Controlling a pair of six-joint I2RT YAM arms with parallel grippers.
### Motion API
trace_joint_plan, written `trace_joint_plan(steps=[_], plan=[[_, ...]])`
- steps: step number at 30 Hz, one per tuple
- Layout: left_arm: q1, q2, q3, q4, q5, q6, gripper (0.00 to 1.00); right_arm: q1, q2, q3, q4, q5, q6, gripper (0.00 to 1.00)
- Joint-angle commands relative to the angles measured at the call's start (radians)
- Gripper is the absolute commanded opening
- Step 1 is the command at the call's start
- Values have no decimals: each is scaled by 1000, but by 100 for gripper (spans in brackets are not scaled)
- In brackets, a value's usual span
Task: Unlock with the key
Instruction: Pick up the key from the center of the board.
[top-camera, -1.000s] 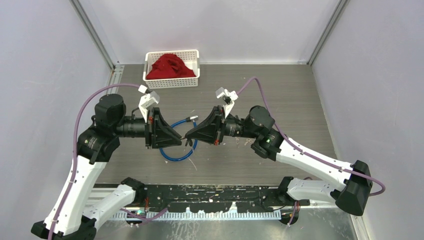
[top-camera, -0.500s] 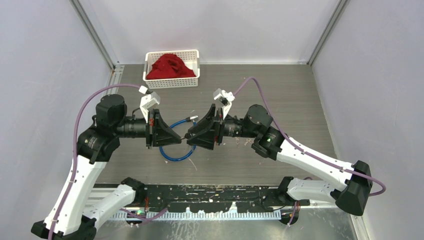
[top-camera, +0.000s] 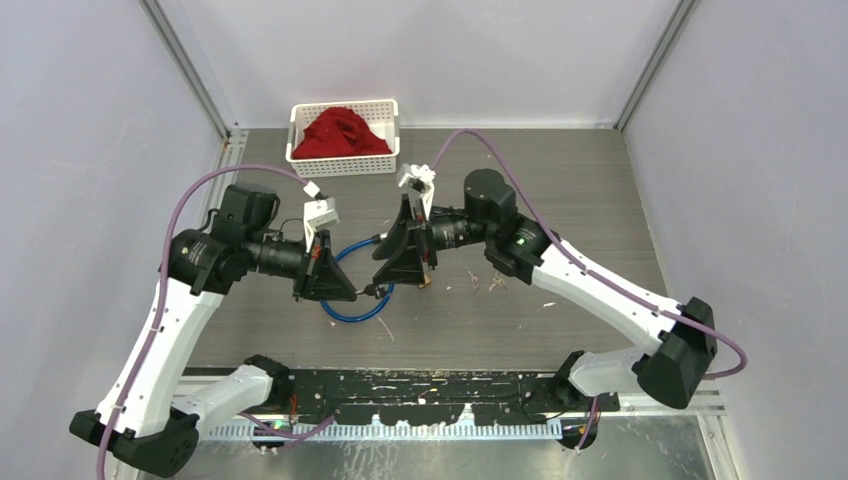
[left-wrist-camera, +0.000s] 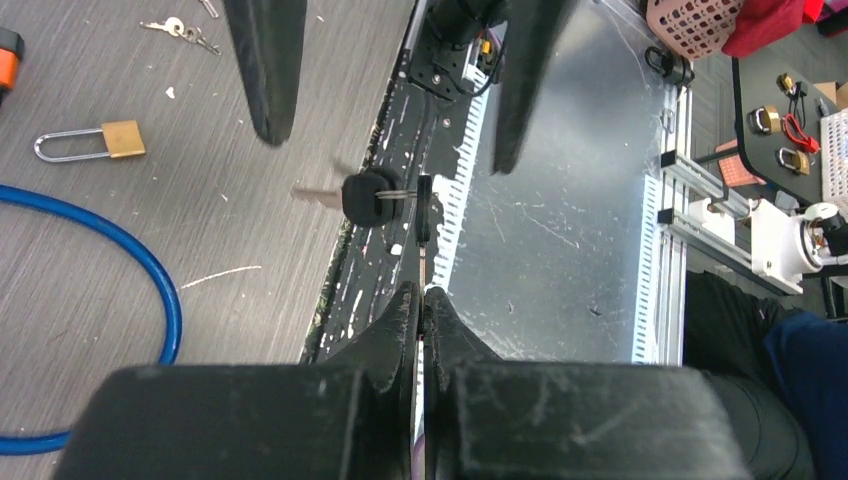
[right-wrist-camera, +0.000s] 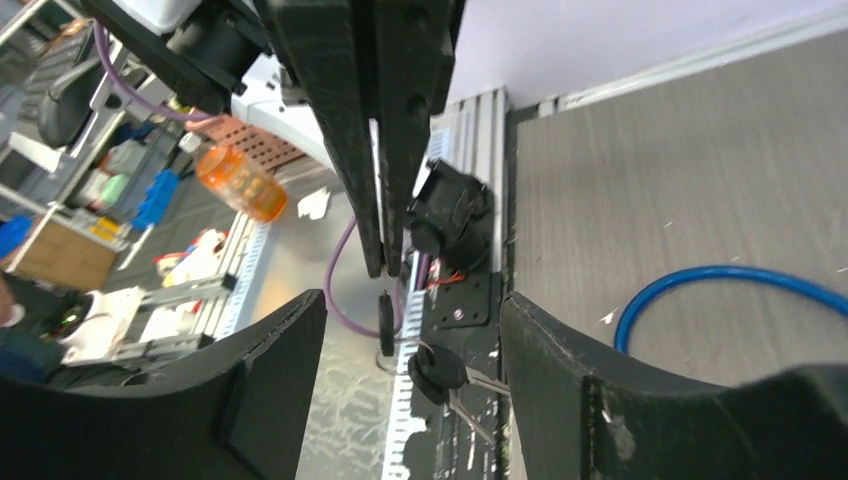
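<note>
My left gripper (left-wrist-camera: 421, 292) is shut on the blade of a black-headed key (left-wrist-camera: 423, 205), which is seen edge-on. A second black-headed key (left-wrist-camera: 365, 197) dangles from the same ring. In the right wrist view that bunch of keys (right-wrist-camera: 437, 372) hangs between the open fingers of my right gripper (right-wrist-camera: 415, 300), touching neither. From above, my left gripper (top-camera: 357, 293) and right gripper (top-camera: 385, 262) face each other over a blue cable lock (top-camera: 345, 312). A brass padlock (left-wrist-camera: 100, 140) lies on the table beside the blue cable (left-wrist-camera: 165, 300).
A white basket (top-camera: 345, 104) with a red cloth (top-camera: 340, 132) stands at the back left. Small loose keys (left-wrist-camera: 180, 28) and an orange-and-black object (left-wrist-camera: 6, 55) lie near the padlock. The metal rail (top-camera: 450, 410) with the arm bases runs along the near edge.
My right gripper has opened, let go of the keys and turned a little. My left gripper has shut on a key and now carries the bunch alone.
</note>
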Motion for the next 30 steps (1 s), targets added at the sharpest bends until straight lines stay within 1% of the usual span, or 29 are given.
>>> trace_joint_plan(steps=[1,5,7,8,16,22,26,28,30], plan=[[-2,-13,50,-39,18,50,0,6,27,-10,79,-129,66,67],[-2,3,49,-48,20,47,0,17,26,-39,147,-131,105,62],[-2,8,49,-45,19,45,0,21,28,-53,173,-128,120,58],[-3,10,48,-42,18,39,0,23,30,-57,179,-125,124,55],[-3,19,49,-28,14,18,0,31,35,-96,229,-94,158,48],[-2,18,52,-21,8,9,0,36,39,-118,257,-70,177,37],[-2,17,53,-17,3,1,0,37,35,-131,281,-59,192,34],[-2,18,54,-13,-2,-6,0,38,36,-135,294,-58,200,34],[-2,19,57,-11,-7,-8,0,41,38,-137,295,-56,201,36]])
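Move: Just off the right hand's fingertips, the black key head stands on edge about 2 cm left, 2 cm back and 3 cm below that hand. The spare keys on the ring hang around 2 cm right of the head and 2 cm lower. On the table some 30 cm below, the blue hose's loop lies about 6 cm ahead and 7 cm left, the brass padlock roughly 7 cm ahead and 6 cm right. From the left hand, the key head sits some 3 cm right, level fore and aft, 1 cm below. Lowering about 3.5 cm and drawing back 2 cm, with a slight shift left, the right hand brings its open fingers around the black key head. It rolls some 10 degrees, forward side down, turns slightly counter-clockwise, and roughly halves its finger gap without pinching yet. The left hand stays put, keeping its shut grip on the key's blade. ##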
